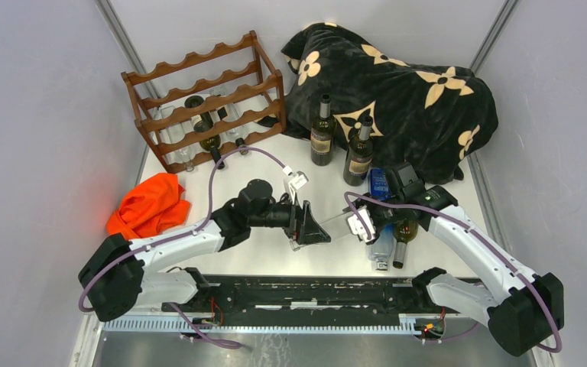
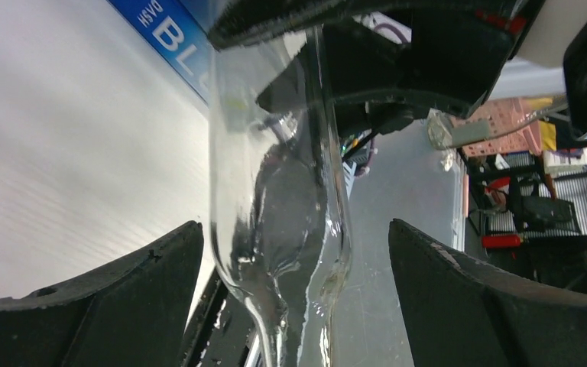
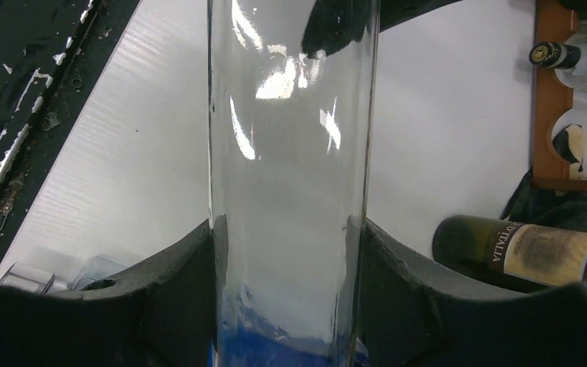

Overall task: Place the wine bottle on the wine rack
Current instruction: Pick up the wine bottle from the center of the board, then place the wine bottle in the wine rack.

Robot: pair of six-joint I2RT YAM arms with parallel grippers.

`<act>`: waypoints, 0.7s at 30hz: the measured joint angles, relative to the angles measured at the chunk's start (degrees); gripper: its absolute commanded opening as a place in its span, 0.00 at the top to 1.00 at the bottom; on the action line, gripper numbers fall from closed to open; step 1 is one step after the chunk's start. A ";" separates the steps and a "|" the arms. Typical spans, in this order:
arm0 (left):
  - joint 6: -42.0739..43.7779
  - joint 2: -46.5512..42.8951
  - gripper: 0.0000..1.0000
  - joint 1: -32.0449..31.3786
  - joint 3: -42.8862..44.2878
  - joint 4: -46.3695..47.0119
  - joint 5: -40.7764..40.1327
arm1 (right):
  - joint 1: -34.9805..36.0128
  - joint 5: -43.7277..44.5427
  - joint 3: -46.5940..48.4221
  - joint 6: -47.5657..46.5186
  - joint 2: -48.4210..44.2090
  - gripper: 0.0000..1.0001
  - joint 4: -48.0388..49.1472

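Observation:
A clear glass wine bottle (image 1: 340, 224) hangs level over the middle of the table. My right gripper (image 1: 363, 222) is shut on its body, and both pads press the glass (image 3: 290, 138) in the right wrist view. My left gripper (image 1: 309, 228) is open around the bottle's shoulder (image 2: 275, 191), with a gap on each side between the fingers (image 2: 160, 267) and the glass. The dark wooden wine rack (image 1: 206, 107) stands at the back left with a few bottles lying in its lower tiers.
Two dark bottles (image 1: 322, 134) (image 1: 359, 153) stand upright before a black flowered blanket (image 1: 397, 92) at the back right. A clear bottle (image 1: 382, 248) and a green one (image 1: 401, 241) sit under the right arm. An orange cloth (image 1: 149, 202) lies at the left.

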 measured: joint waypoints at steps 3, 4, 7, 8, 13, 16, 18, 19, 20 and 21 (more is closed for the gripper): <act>0.00 0.26 0.12 -1.57 -0.66 0.94 -0.22 | 0.00 0.02 0.46 0.66 0.02 1.00 0.42; -0.04 0.26 0.15 -1.66 -0.98 1.55 -0.24 | 0.00 0.02 0.63 0.92 0.02 1.00 0.50; -0.31 0.26 0.21 -1.73 -2.03 3.06 -0.68 | 0.00 0.00 0.63 1.53 0.02 1.00 0.76; -0.44 0.26 0.26 -1.73 -2.23 3.30 -0.90 | 0.00 -0.02 0.63 1.64 0.02 1.00 0.79; -1.14 1.29 0.30 -1.55 -2.36 3.28 -1.57 | 0.11 -0.20 0.63 2.34 0.00 1.00 0.98; -1.14 1.86 0.32 -1.55 -2.36 3.34 -1.51 | 0.11 0.02 0.46 2.99 0.00 1.00 1.01; -1.14 2.12 0.39 -1.55 -2.36 3.34 -1.46 | 0.11 0.02 0.13 3.17 0.00 1.00 1.33; -1.16 2.27 0.42 -1.55 -2.36 3.32 -1.42 | 0.11 0.04 -0.09 3.19 0.00 1.00 1.57; -1.25 2.45 0.46 -1.55 -2.36 3.34 -1.31 | 0.11 0.04 -0.28 3.19 0.00 1.00 1.75; -1.27 2.60 0.55 -1.55 -2.36 3.39 -1.22 | 0.11 0.04 -0.37 3.19 0.00 1.00 1.84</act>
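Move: The clear wine bottle, already held by the right hand near its base, lies crosswise between the left hand's open fingers; its middle is about 5 cm to that hand's right, level fore and aft and 2 cm below. From the left hand the lying blue bottle is roughly 19 cm right, 2 cm ahead and 12 below, and the nearer standing dark bottle 12 cm right, 14 ahead, at about equal height. From the right hand the clear bottle's middle is some 5 cm left and 2 back, nearly level. The left fingers come to touch the clear bottle on both sides at its shoulder, closing from nearly wide open to about the body's width, while that hand sinks about 2 cm and eases back by roughly half a centimetre, its wrist barely turning. The right hand keeps its grip near the base and stays practically in place. ##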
